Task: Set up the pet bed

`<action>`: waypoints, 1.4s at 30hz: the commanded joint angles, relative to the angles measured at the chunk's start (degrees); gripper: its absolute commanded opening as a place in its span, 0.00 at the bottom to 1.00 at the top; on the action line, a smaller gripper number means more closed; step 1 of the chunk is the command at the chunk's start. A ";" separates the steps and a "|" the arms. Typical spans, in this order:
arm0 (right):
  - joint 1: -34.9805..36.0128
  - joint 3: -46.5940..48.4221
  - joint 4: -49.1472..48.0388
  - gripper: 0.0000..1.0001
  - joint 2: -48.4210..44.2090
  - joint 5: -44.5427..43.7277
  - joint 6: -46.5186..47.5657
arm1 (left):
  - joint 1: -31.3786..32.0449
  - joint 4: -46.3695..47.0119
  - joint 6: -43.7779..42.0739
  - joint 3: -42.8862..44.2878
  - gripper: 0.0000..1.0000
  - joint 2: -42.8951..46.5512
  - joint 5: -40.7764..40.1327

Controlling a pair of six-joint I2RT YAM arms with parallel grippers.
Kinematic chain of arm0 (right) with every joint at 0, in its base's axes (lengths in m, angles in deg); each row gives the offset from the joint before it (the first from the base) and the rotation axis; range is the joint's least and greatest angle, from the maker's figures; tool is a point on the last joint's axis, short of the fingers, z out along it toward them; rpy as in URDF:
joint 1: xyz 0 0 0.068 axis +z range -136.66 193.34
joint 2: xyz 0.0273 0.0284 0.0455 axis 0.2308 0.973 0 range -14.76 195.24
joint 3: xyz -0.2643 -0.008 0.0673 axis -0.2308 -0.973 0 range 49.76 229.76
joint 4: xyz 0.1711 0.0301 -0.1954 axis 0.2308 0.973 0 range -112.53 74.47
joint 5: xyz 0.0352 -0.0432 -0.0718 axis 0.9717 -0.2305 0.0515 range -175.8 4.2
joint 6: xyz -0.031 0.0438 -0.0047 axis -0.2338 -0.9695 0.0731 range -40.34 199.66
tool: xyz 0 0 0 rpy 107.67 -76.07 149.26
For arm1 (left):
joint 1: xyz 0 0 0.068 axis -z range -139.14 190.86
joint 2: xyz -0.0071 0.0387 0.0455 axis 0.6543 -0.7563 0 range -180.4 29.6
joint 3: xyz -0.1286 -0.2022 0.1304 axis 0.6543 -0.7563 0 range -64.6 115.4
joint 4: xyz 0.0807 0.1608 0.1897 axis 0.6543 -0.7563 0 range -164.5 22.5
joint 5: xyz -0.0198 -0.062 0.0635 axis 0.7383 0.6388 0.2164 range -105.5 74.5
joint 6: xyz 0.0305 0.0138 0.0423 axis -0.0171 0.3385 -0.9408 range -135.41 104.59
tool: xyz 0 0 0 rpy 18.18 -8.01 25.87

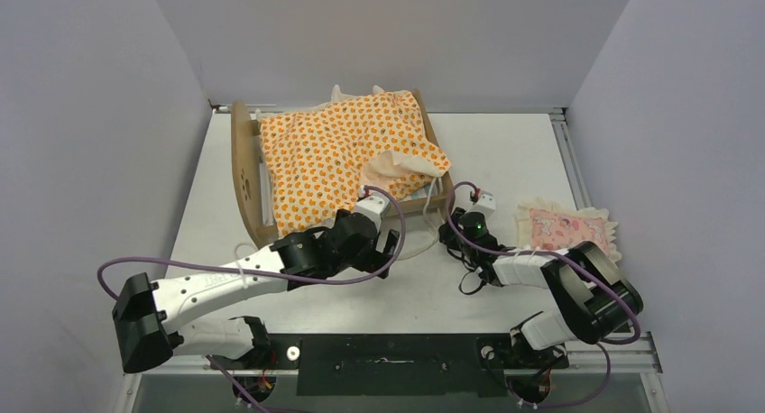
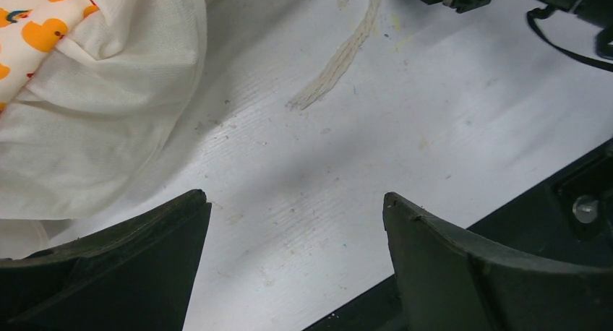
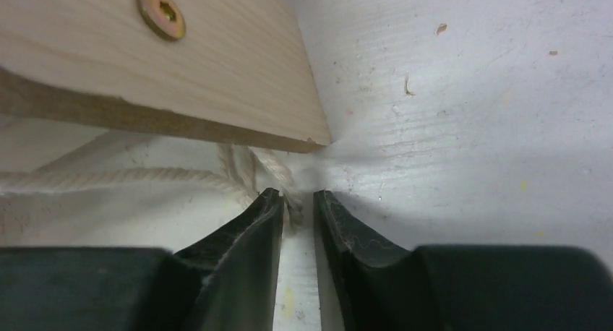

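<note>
The pet bed stands at the back left, its plywood headboard on the left. The orange-patterned mattress lies rumpled over it, one corner folded back to show the white underside. My left gripper hovers high by the bed's near right corner, open wide over bare table. My right gripper is down at that same corner, below a plywood board with a brass screw. Its jaws stand a narrow gap apart. A white cord ends between the tips, touching the left finger.
A small pink frilled pillow lies on the table at the right, beside the right arm. Another loose white cord trails across the table ahead of the left gripper. Grey walls close in on both sides and behind the bed.
</note>
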 commanded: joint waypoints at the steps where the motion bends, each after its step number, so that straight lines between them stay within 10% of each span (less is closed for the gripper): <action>1: -1.17 -1.50 -2.57 0.16 -0.77 0.60 -0.37 | 0.35 3.89 -2.33 2.94 0.88 -4.91 -1.39; 14: -2.93 1.01 29.38 0.05 -21.20 4.95 2.15 | 0.39 11.53 -8.37 13.27 0.85 -25.80 2.87; 32: -3.59 4.13 32.15 0.06 -19.35 9.96 4.76 | 0.41 24.20 -17.50 16.31 0.80 -44.84 7.02; 35: -3.77 5.09 32.49 0.06 -18.62 11.13 5.02 | 0.41 24.45 -17.56 15.83 0.62 -46.21 7.11; 40: -4.30 8.36 36.92 0.06 -19.65 11.50 6.57 | 0.90 23.53 -14.20 11.97 0.01 -44.97 7.80; 42: -4.47 10.66 40.99 0.06 -20.42 10.53 7.98 | 0.94 22.82 -11.24 9.03 0.00 -42.24 6.56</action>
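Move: The cord beside the bed's near right post runs right at the right hand's nearly closed fingertips, about 1 cm ahead and 1 cm below. From the left hand, that stretch is about 10 cm ahead, 14 cm to its right and 15 cm down. The post stands some 5 cm ahead of the right hand, 1 cm to its left and a little higher; a loose cord tail ends about 11 cm to the right hand's left and 4 cm back. The cord is first pinched as the right fingers finish closing beside the post, then drawn back some 6 cm towards the base, with a short lift on the way and the wrist tipping down. Meanwhile the open left hand sinks about 15 cm and travels nearly as far right, slightly forward, turning some 15 degrees clockwise, and shuts its fingers on another bit of cord close beside the right gripper. ##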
